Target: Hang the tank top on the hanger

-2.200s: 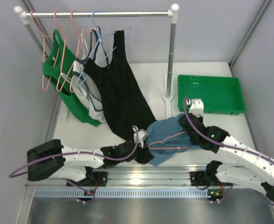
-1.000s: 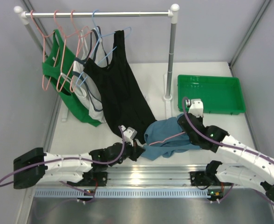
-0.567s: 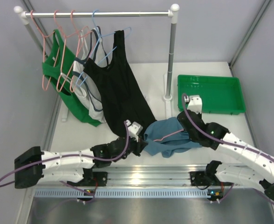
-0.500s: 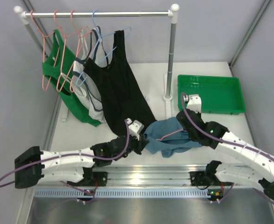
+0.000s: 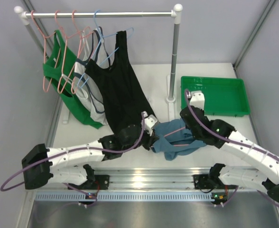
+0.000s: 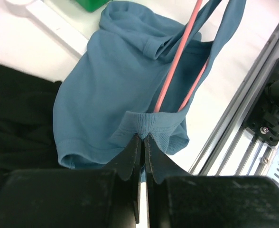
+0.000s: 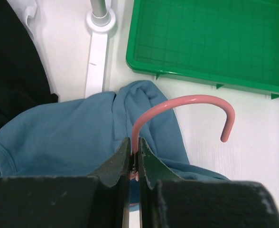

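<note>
The dusty blue tank top point(image 5: 177, 142) lies bunched near the table's front, between the two arms; it also shows in the left wrist view point(image 6: 116, 80) and the right wrist view point(image 7: 73, 137). The salmon-pink hanger point(image 7: 187, 107) runs through it, its wire showing in the left wrist view point(image 6: 177, 57). My left gripper point(image 6: 142, 137) is shut on a fold of the tank top's edge. My right gripper point(image 7: 134, 142) is shut on the hanger's neck just below the hook, above the fabric. In the top view the left gripper point(image 5: 154, 138) and right gripper point(image 5: 186, 124) flank the cloth.
A clothes rail point(image 5: 101, 14) at the back left holds a black tank top point(image 5: 123, 90), a green top point(image 5: 66, 80), a white top and pink and blue hangers. The rail's right post point(image 5: 173, 61) stands beside a green tray point(image 5: 215, 95). An aluminium rail point(image 5: 144, 178) edges the front.
My left arm shut on the tank top's edge, drew back left, then moved right again, still shut. My right gripper lifted the hanger slightly up and back, and the cloth bunched narrower.
</note>
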Robot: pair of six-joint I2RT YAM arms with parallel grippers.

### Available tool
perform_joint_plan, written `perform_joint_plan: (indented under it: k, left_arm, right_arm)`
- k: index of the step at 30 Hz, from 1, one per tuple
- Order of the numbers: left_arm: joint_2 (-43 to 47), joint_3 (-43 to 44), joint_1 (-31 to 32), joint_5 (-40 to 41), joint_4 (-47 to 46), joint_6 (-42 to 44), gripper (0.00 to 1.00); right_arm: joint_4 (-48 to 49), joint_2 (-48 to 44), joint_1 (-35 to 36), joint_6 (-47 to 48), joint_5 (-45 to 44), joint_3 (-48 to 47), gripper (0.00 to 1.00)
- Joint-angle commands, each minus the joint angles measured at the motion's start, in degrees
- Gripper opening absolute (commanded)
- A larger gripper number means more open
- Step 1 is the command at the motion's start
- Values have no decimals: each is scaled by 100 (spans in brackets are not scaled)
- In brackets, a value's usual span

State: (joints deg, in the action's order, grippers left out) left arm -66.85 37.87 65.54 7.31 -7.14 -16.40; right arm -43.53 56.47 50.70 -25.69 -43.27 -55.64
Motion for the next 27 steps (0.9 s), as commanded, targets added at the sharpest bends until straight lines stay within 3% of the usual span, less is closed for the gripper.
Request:
perform_joint_plan:
  k: [1, 11, 15, 16, 19, 27]
  left_arm:
    - [-214, 606, -111, -529, 124, 410, 0]
    - [-592, 1442, -375, -1135, 450, 603, 7]
    - [-549, 1548, -480, -1337, 520, 656, 23]
    - [-514, 1566, -507, -1425, 564, 673, 34]
    - [-329, 1618, -595, -1504, 634, 770, 43]
    - [189, 1952, -972, -1891, 1275, 1200, 48]
  right_arm:
    - [11, 75, 168, 126, 20, -456, 0]
    - [-226, 391, 221, 258, -50, -1186, 0]
    - [-332, 479, 230, 345, -156, -1379, 0]
    - [-332, 479, 239, 380, -165, -1397, 0]
    - [-340, 479, 230, 503, -173, -1528, 0]
    - [-358, 497, 230, 811, -68, -1854, 0]
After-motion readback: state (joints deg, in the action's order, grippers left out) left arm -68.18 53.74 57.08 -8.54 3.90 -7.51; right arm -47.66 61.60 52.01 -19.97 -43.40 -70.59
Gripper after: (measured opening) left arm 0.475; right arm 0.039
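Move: The hanger's left end sits close by my left hand, about 3 cm to its left, 2 cm back and 3 cm below, and that hand already pinches the tank top's blue cloth around the rods. From it, the tank top's body lies roughly 13 cm to the right, 7 cm ahead and 13 cm down. My right hand still grips the hanger under its hook, with that same left end some 22 cm to its left, 9 cm back and 8 cm lower. With my left hand I carry the pinched cloth up and about 3 cm to the right, drawing it inward along the hanger from its left end. Then I open the fingers about halfway and let go, still rising (some 8 cm in all) and easing back left a couple of centimetres. My right hand keeps its grip and lifts the hanger nearly 7 cm, drifting slightly left. ##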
